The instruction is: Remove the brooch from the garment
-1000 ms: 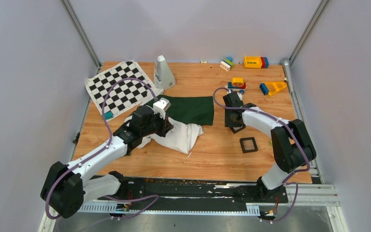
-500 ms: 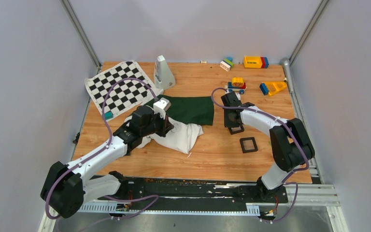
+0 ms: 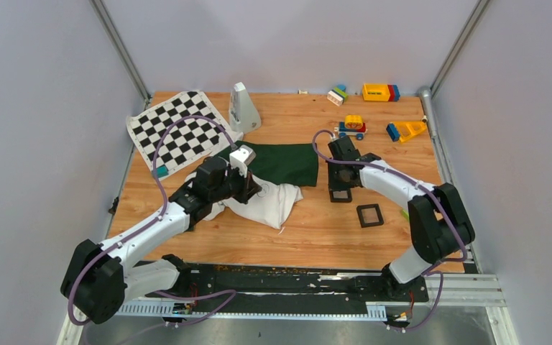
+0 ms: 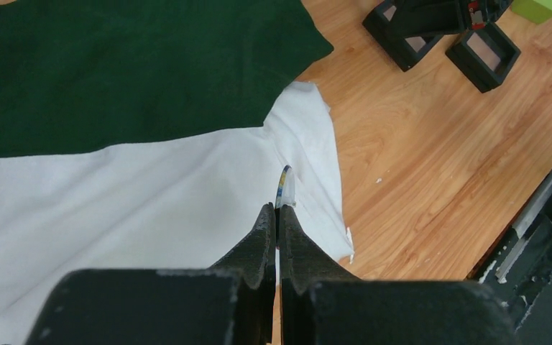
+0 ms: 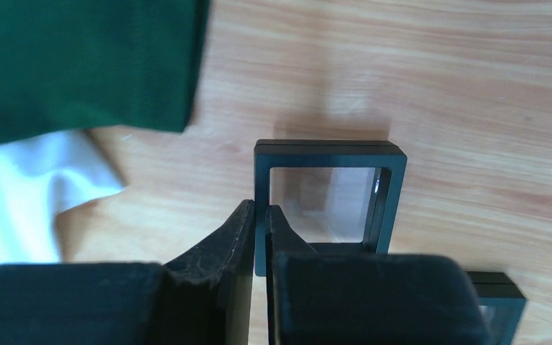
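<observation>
The garment (image 3: pixel 273 203) lies crumpled at mid-table, white body in front and dark green sleeve (image 3: pixel 287 164) behind. My left gripper (image 3: pixel 253 188) sits over the white cloth (image 4: pixel 151 187), shut. A thin yellowish sliver, the brooch (image 4: pixel 284 185), sticks out edge-on from its fingertips (image 4: pixel 278 210). My right gripper (image 3: pixel 341 188) is right of the sleeve, its fingers closed on the left wall of a small black square tray (image 5: pixel 330 152) with a clear middle; the wall runs between the two fingertips (image 5: pixel 261 210).
A second black square tray (image 3: pixel 370 215) lies just right of the held one. A chequered mat (image 3: pixel 176 129) and a white cone-shaped object (image 3: pixel 243 108) stand at the back left. Coloured toy blocks (image 3: pixel 379 92) and a toy car (image 3: pixel 351 126) sit at the back right.
My right gripper has closed onto the tray's wall and shifted slightly left with it. The left arm has stayed still.
</observation>
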`<state>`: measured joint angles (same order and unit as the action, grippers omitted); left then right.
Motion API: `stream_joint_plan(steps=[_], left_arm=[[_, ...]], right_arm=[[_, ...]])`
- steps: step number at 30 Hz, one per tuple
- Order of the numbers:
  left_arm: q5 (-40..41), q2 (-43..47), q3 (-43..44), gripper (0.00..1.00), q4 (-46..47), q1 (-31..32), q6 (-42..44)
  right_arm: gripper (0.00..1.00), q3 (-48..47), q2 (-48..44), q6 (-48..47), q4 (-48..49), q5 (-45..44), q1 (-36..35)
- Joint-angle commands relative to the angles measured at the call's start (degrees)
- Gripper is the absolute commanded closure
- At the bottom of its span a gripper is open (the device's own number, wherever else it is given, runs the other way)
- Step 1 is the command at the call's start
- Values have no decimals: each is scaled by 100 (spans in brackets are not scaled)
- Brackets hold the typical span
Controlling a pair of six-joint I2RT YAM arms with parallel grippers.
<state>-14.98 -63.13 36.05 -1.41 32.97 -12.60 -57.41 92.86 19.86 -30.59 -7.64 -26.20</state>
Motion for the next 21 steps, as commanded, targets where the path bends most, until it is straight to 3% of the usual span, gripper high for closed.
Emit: stream_joint_plan(steps=[1, 11, 18, 19, 21], left_arm=[[-436, -50, -24, 100, 490, -4, 16], [-1217, -241, -368, 100, 1551, 219, -411], [-2156, -1174, -415, 100, 2916, 223, -1343], [-2287, -1285, -378, 100, 3858, 226, -1489], [-2239, -1621, -221, 100, 2979, 217, -1526]], right_arm=[[96, 138, -703, 201, 360, 1363, -35], [96, 973, -1634, 853, 1450, 3714, -35], [100, 1605, -2016, 1123, 2241, 4094, -35], [100, 1643, -2006, 1172, 2308, 4087, -39], [100, 1671, -1951, 1242, 2363, 4030, -46]])
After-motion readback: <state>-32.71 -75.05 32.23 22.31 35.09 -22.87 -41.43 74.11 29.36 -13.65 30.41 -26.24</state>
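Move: Over the white part of the garment, which lies about 11 cm below and 2 cm ahead and right of it, the left hand holds the brooch; the black frame is about 25 cm to its right, 5 cm farther out and 9 cm lower. From the right hand, which pinches that frame's left wall (its middle 3 cm to the right), the brooch is about 20 cm left, 5 cm back and 9 cm higher. The second frame lies 13 cm right, 6 cm back. Bringing the pinched frame up to meet the brooch, the right hand sweeps about 9 cm left while drawing back and rising nearly as far, its downward fingers swinging some 40 degrees towards the left. The left hand keeps its hold on the brooch and carries it about 6.5 cm right and a little back towards the frame, fingers lifting slightly and turning clockwise. ##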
